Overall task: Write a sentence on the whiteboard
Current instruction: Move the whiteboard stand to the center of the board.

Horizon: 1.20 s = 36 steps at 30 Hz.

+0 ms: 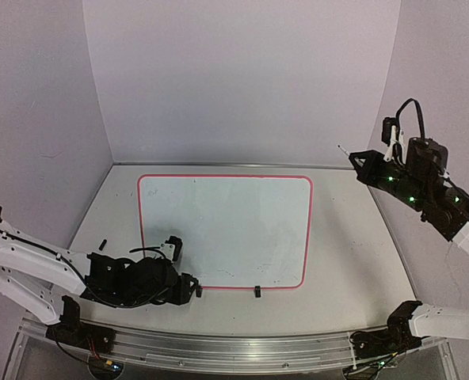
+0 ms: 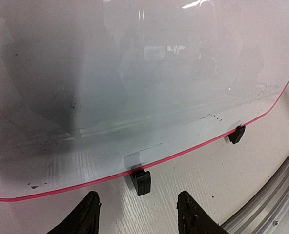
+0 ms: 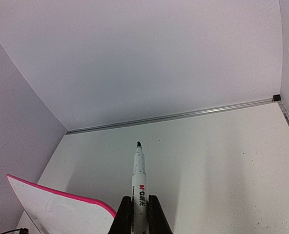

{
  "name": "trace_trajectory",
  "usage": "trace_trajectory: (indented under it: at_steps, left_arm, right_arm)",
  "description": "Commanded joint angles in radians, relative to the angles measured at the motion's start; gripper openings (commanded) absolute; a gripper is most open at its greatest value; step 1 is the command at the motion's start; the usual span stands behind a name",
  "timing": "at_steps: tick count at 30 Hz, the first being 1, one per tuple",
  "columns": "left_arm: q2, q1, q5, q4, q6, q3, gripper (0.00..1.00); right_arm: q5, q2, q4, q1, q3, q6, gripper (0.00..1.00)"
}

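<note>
The whiteboard (image 1: 226,229) lies flat on the table, white with a red-pink rim. Its surface (image 2: 134,73) carries only faint smudges, and no sentence shows on it. My left gripper (image 2: 137,207) is low at the board's near-left edge, open, its fingers on either side of a black clip foot (image 2: 141,181) without touching it. In the top view this gripper (image 1: 192,290) sits at the near-left corner. My right gripper (image 3: 139,207) is raised off to the right of the board (image 3: 51,214), shut on a white marker (image 3: 138,170) with its dark tip uncapped and pointing away.
A second clip foot (image 1: 257,290) sits on the near rim. A small dark piece (image 1: 103,243) lies on the table left of the board. An aluminium rail (image 1: 219,348) runs along the near edge. Walls enclose the table on the other sides.
</note>
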Motion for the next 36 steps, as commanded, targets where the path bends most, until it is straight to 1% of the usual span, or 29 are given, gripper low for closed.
trace_trajectory:
  at_steps: [1, 4, 6, 10, 15, 19, 29, 34, 35, 36]
  left_arm:
    - [0.074, -0.005, 0.031, 0.043, -0.036, 0.057, 0.52]
    - [0.129, -0.005, 0.048, 0.038, -0.054, 0.084, 0.51]
    - [0.16, -0.005, 0.047, 0.005, -0.058, 0.116, 0.51]
    - [0.197, 0.004, 0.068, -0.005, -0.071, 0.131, 0.52]
    - [0.245, 0.032, 0.103, -0.027, -0.094, 0.155, 0.49]
    - [0.28, 0.048, 0.129, -0.037, -0.085, 0.179, 0.46]
    - [0.35, 0.054, 0.113, -0.152, -0.131, 0.262, 0.33]
    - [0.384, 0.053, 0.106, -0.203, -0.147, 0.301, 0.22]
    - [0.383, 0.054, 0.106, -0.205, -0.151, 0.301, 0.21]
    - [0.384, 0.053, 0.101, -0.212, -0.159, 0.303, 0.18]
  right_arm:
    - [0.016, -0.021, 0.009, -0.005, -0.009, 0.012, 0.0]
    - [0.015, -0.023, 0.009, -0.005, -0.009, 0.013, 0.0]
    - [0.016, -0.027, 0.008, -0.005, -0.009, 0.011, 0.0]
    - [0.018, -0.03, 0.008, -0.004, -0.008, 0.01, 0.0]
    - [0.016, -0.03, 0.008, -0.004, -0.005, 0.009, 0.0]
    - [0.02, -0.031, 0.009, -0.005, -0.006, 0.009, 0.0]
    - [0.031, -0.039, 0.006, -0.004, -0.01, 0.006, 0.0]
    - [0.042, -0.057, -0.003, -0.005, -0.015, 0.0, 0.0]
    - [0.044, -0.058, -0.003, -0.004, -0.015, -0.001, 0.0]
    - [0.047, -0.063, -0.006, -0.004, -0.016, -0.001, 0.0]
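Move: The left stand, the black clip on the whiteboard's near edge, lies about 4 cm to the right of the left hand, 1 cm ahead and 6 cm below. The right stand sits level with it, some 15 cm farther right. The board's near left corner is about 9 cm to the left and 3 cm ahead of the hand. From the right hand, which keeps the marker, the left stand is roughly 37 cm left, 14 cm back and 35 cm below. The left stand is straddled by the left fingertips: the left hand sinks about 5 cm and slides some 3 cm to the right onto it, the fingers tipping about 15 degrees more steeply down. They narrow from half open to about a quarter, mostly late on, around the clip; a firm pinch can't be seen yet. ##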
